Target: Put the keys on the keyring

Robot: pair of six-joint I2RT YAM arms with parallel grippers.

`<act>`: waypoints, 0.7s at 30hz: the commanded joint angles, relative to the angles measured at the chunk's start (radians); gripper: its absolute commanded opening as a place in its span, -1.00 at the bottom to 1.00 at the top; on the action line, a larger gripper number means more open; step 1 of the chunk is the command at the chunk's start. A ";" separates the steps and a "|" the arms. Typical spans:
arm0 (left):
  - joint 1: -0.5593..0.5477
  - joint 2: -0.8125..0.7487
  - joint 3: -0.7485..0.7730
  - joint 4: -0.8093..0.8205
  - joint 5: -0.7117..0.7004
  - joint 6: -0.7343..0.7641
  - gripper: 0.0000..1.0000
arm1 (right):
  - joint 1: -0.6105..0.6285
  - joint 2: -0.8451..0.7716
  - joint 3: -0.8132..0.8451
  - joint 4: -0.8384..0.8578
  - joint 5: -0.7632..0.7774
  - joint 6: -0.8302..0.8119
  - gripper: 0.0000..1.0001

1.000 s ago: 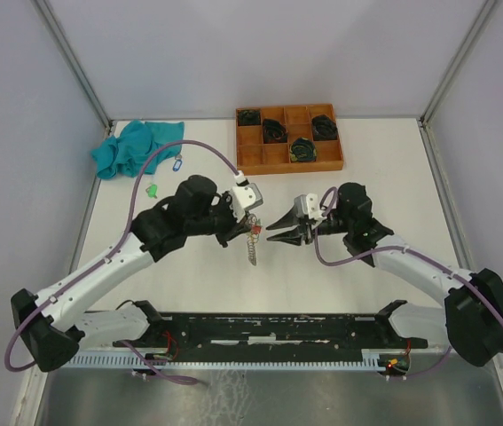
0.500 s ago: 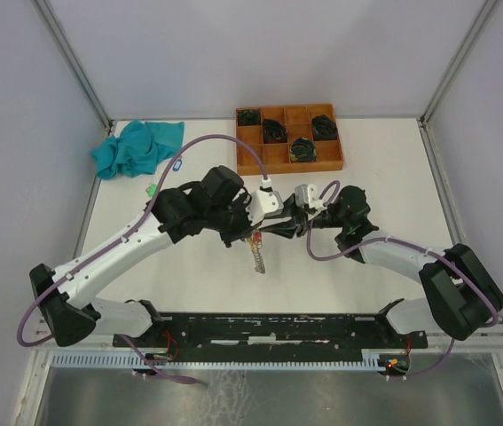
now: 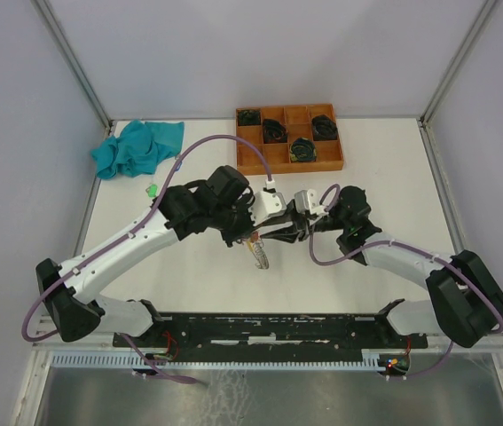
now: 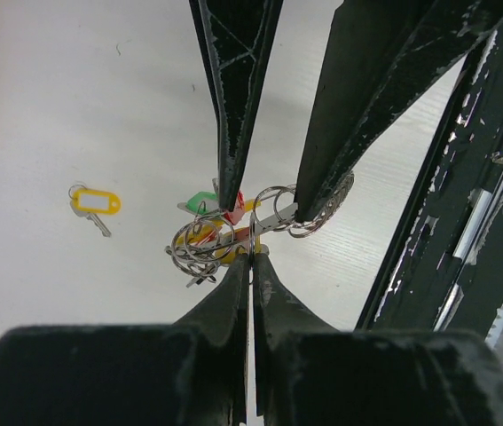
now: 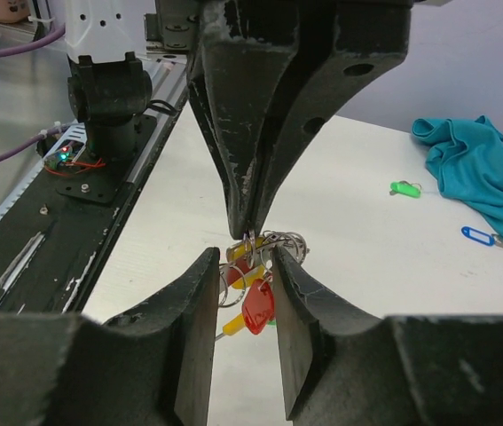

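Note:
My left gripper point(image 4: 251, 255) is shut on a steel keyring point(image 4: 205, 241) carrying several rings and red and yellow tags point(image 5: 258, 306), and holds it above the table. The bunch point(image 3: 259, 252) hangs below the two grippers at mid-table. My right gripper point(image 5: 244, 257) faces the left one tip to tip and is open. Its fingers point(image 4: 233, 106) stand on either side of the bunch, one finger against the outer rings point(image 4: 315, 209). One yellow-tagged key point(image 4: 94, 201) lies loose on the table. A green-tagged key point(image 5: 404, 188) and a blue-tagged key point(image 5: 475, 235) lie farther off.
A teal cloth point(image 3: 136, 146) is bunched at the back left, with the green-tagged key point(image 3: 153, 189) near it. An orange compartment tray point(image 3: 253, 158) holding black coiled bundles stands at the back centre. The black base rail point(image 3: 278, 330) runs along the near edge.
The left gripper turned nearly in place with the keyring while the right gripper moved slightly left to meet it. The right gripper's fingers now straddle the bunch.

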 commanded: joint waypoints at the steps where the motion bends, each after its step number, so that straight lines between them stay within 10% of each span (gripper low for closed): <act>1: -0.008 -0.002 0.058 0.028 0.038 0.048 -0.95 | 0.023 -0.015 0.021 -0.021 -0.029 -0.028 -0.24; 21: -0.020 0.008 0.039 0.044 0.114 0.092 -0.95 | 0.051 0.036 0.041 0.019 -0.010 -0.007 -0.82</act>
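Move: The right hand's fingers stand parted just short of the keyring at the left fingertips: it lies about 2 cm to their left, 1 cm back and 1 cm below. The bundle of hanging keys is some 4 cm back, 1 cm left and 4 cm down. On the table, the yellow-tagged key lies roughly 4 cm ahead, 8 cm left and 18 cm below. For the left hand, the keyring is right at its fingertips. Right hand eases about 1 cm each down, back and left, fingers closing on the keyring at left's holding fingertips. ##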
